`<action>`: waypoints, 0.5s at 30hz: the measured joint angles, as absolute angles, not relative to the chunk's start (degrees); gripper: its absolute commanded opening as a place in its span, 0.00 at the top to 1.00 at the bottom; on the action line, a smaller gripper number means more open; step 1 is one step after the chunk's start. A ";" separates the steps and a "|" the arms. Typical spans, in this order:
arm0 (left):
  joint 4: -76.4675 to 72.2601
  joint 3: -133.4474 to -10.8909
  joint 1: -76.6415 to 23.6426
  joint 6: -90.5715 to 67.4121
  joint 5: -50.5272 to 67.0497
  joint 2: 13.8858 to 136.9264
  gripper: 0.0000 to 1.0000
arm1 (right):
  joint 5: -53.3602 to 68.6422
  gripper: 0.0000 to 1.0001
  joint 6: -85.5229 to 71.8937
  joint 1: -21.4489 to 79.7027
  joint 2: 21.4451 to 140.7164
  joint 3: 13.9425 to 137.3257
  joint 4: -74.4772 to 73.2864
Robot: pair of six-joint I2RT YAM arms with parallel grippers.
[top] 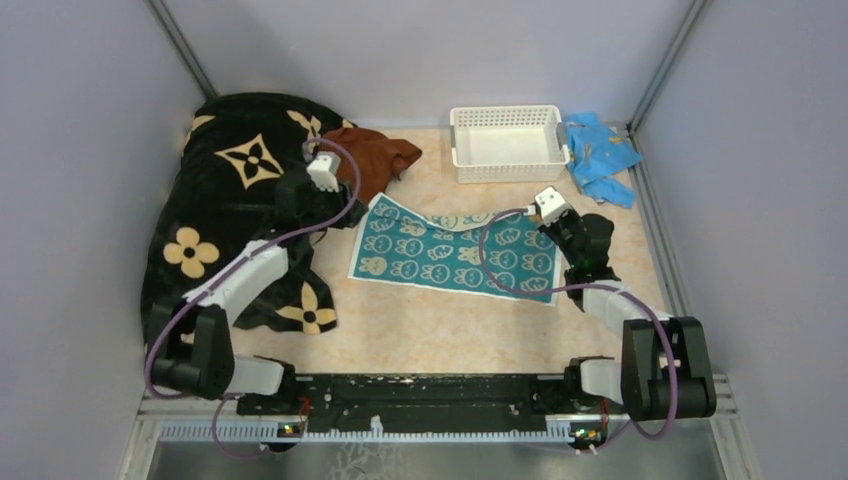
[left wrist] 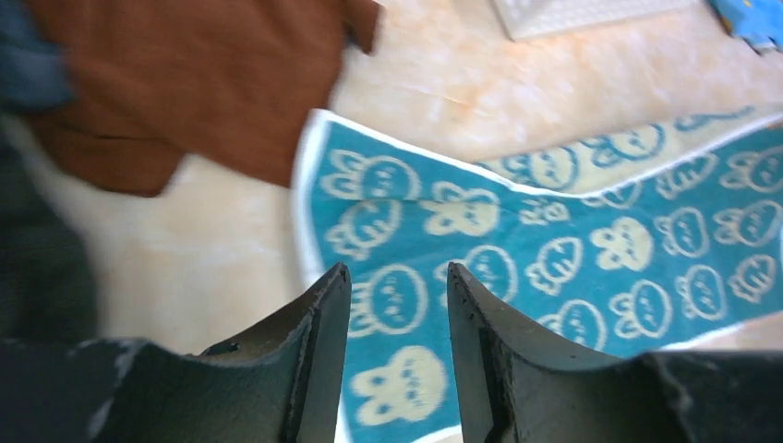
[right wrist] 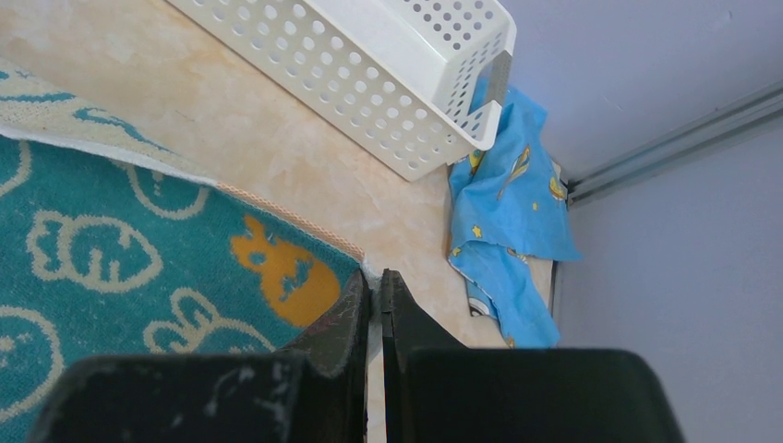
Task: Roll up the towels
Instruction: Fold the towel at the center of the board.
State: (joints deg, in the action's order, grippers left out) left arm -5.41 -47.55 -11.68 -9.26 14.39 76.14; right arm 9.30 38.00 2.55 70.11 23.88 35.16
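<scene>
The teal-and-white patterned towel (top: 455, 252) lies spread flat in the middle of the table. Its far long edge is folded over a little. The rust-brown towel (top: 372, 155) lies crumpled beyond its left end, partly on the black blanket. My left gripper (left wrist: 395, 269) hovers open over the teal towel's (left wrist: 554, 249) left end, with nothing between its fingers. My right gripper (right wrist: 376, 275) is shut on the white-edged far right corner of the teal towel (right wrist: 111, 268). A blurred dark grey-blue cloth (left wrist: 32, 65) shows at the left edge of the left wrist view.
A big black blanket with tan flowers (top: 225, 210) fills the left side. A white perforated basket (top: 508, 142) stands at the back. A bright light-blue cloth (top: 600, 155) lies beside it in the back right corner. Walls close in on three sides.
</scene>
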 measured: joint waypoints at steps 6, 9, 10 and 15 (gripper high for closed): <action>-7.20 -48.82 -18.28 -12.91 14.17 89.10 0.52 | 8.08 1.00 37.85 2.55 70.43 23.11 36.14; -6.66 -50.17 -18.11 -13.98 12.71 96.01 0.54 | 7.40 1.00 37.91 2.55 70.43 22.92 36.23; -6.04 -50.94 -17.89 -14.22 11.92 98.00 0.54 | 7.25 1.00 37.93 2.55 70.43 22.92 36.25; -2.68 -55.02 -17.28 -16.16 8.88 102.13 0.57 | 5.76 1.00 38.04 2.55 70.43 22.90 36.42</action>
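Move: The left hand, empty and half open, is about 16 cm above the table; the middle of the towel's left edge lies below it, some 2 cm ahead and 2 cm to its right. That edge's far corner is about 12 cm ahead and 5 cm right, and the brown cloth is roughly 18 cm ahead and 3 cm right. From the right hand, which already holds the towel's far-right corner, the left edge's middle is about 38 cm left, 3 cm ahead and 13 cm lower. The left hand drops about 14 cm towards the towel's left edge, swinging some 5 cm to its right as the descent starts and then easing back a little left and slightly forward, its wrist tipping the fingers some 20 degrees farther down. It slows just over the edge with the fingers still about half open, whether they touch can't be seen, while the right hand keeps its pinch on the raised far-right corner and barely shifts. ##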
